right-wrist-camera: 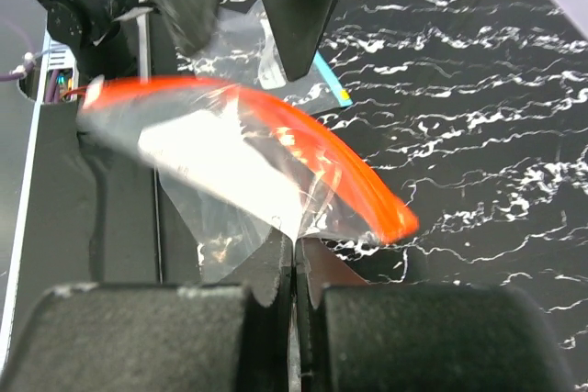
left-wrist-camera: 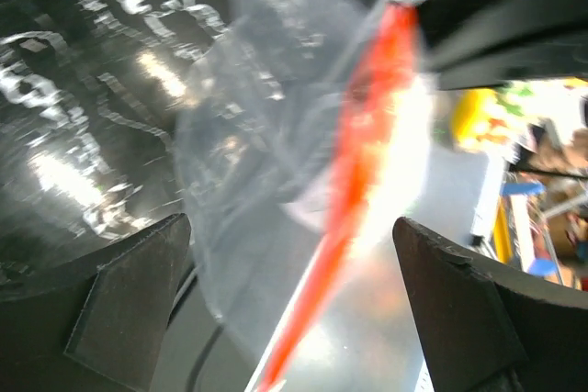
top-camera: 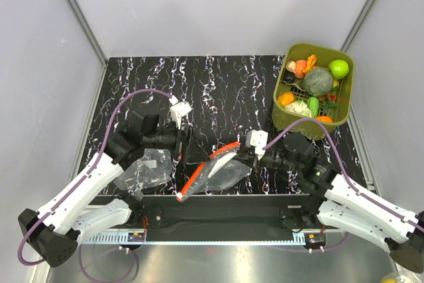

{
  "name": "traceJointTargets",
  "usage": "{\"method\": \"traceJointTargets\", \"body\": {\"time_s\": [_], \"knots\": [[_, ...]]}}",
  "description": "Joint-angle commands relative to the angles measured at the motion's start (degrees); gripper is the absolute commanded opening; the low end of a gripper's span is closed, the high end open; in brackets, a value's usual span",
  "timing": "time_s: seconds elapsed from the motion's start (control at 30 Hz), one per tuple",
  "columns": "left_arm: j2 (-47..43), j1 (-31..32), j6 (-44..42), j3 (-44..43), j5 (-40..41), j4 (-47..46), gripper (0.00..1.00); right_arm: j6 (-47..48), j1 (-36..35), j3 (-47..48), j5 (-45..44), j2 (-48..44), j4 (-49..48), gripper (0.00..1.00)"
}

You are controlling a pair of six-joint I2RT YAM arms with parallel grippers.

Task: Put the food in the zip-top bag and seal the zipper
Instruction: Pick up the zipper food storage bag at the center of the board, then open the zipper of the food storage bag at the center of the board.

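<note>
The zip-top bag [top-camera: 215, 170] hangs crumpled above the table's near edge, its red-orange zipper [top-camera: 202, 171] running diagonally. My right gripper [top-camera: 240, 154] is shut on the bag's clear film just below the zipper [right-wrist-camera: 317, 149], its jaws [right-wrist-camera: 296, 250] pressed together on the plastic. My left gripper [top-camera: 192, 152] is open, level with the bag, and faces its mouth. In the left wrist view the zipper [left-wrist-camera: 363, 172] passes between the spread fingers [left-wrist-camera: 124, 305] without touching either. The food [top-camera: 318, 81] lies in the olive-green tub [top-camera: 311, 49] at the back right.
A second clear bag [top-camera: 147, 171] lies flat under my left arm; its teal-blue strip [right-wrist-camera: 328, 85] shows in the right wrist view. The table's front rail [top-camera: 212, 203] is right below the hanging bag. Grey walls enclose the table.
</note>
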State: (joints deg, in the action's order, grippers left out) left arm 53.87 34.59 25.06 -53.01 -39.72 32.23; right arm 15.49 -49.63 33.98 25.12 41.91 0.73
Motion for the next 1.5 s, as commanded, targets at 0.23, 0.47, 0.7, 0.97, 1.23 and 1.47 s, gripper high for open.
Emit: {"method": "traceJointTargets", "body": {"time_s": [0.23,0.47,0.7,0.97,1.23,1.47], "knots": [[-3.4,-0.2,-0.1,2.9,-5.1,-2.0,0.99,0.9,-0.2,2.7,5.0,0.9,-4.7,0.0],[-4.3,-0.7,-0.4,4.0,-6.9,-2.9,0.88,0.7,-0.2,3.2,4.9,1.6,-4.1,0.0],[-2.8,-0.6,2.7,6.4,-13.0,-8.6,0.79,0.3,-0.2,3.1,3.4,3.2,-4.4,0.0],[-1.6,-0.3,7.9,10.5,-16.3,-18.7,0.46,-0.9,-0.2,2.9,-0.3,5.2,-6.3,0.0],[1.2,-0.1,-1.6,1.8,2.8,-2.6,0.0,-8.7,-0.2,5.3,-18.0,4.9,-3.8,0.6],[1.0,2.3,-6.3,-7.3,27.0,6.7,0.0,-31.8,-0.2,16.9,-33.2,5.5,8.6,1.0]]}}
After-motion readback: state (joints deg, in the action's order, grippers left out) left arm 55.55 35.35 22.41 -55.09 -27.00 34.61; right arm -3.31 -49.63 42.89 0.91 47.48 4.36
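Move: The bag's red zipper strip slants across just in front of the left hand's open fingers, its middle about 4 cm back, 4 cm to the right and 2 cm lower. From the right hand, which already pinches the bag's other side, that middle is some 11 cm left and 4 cm back. The blue-zipped bag lies about 19 cm left of the left hand, 4 cm back and 17 cm below; the green basket is roughly 30 cm right of the right hand and 26 cm farther out. The bag's red zipper is pinched by the left fingers, which ease back about 3 cm and slightly down before closing on it, while the right hand holds the bag nearly still. The right fingers then open wide and withdraw forward, up and a little right, some 7 cm, turning clockwise roughly 30 degrees, as the left hand carries the zipper forward about 6 cm and slightly left. ##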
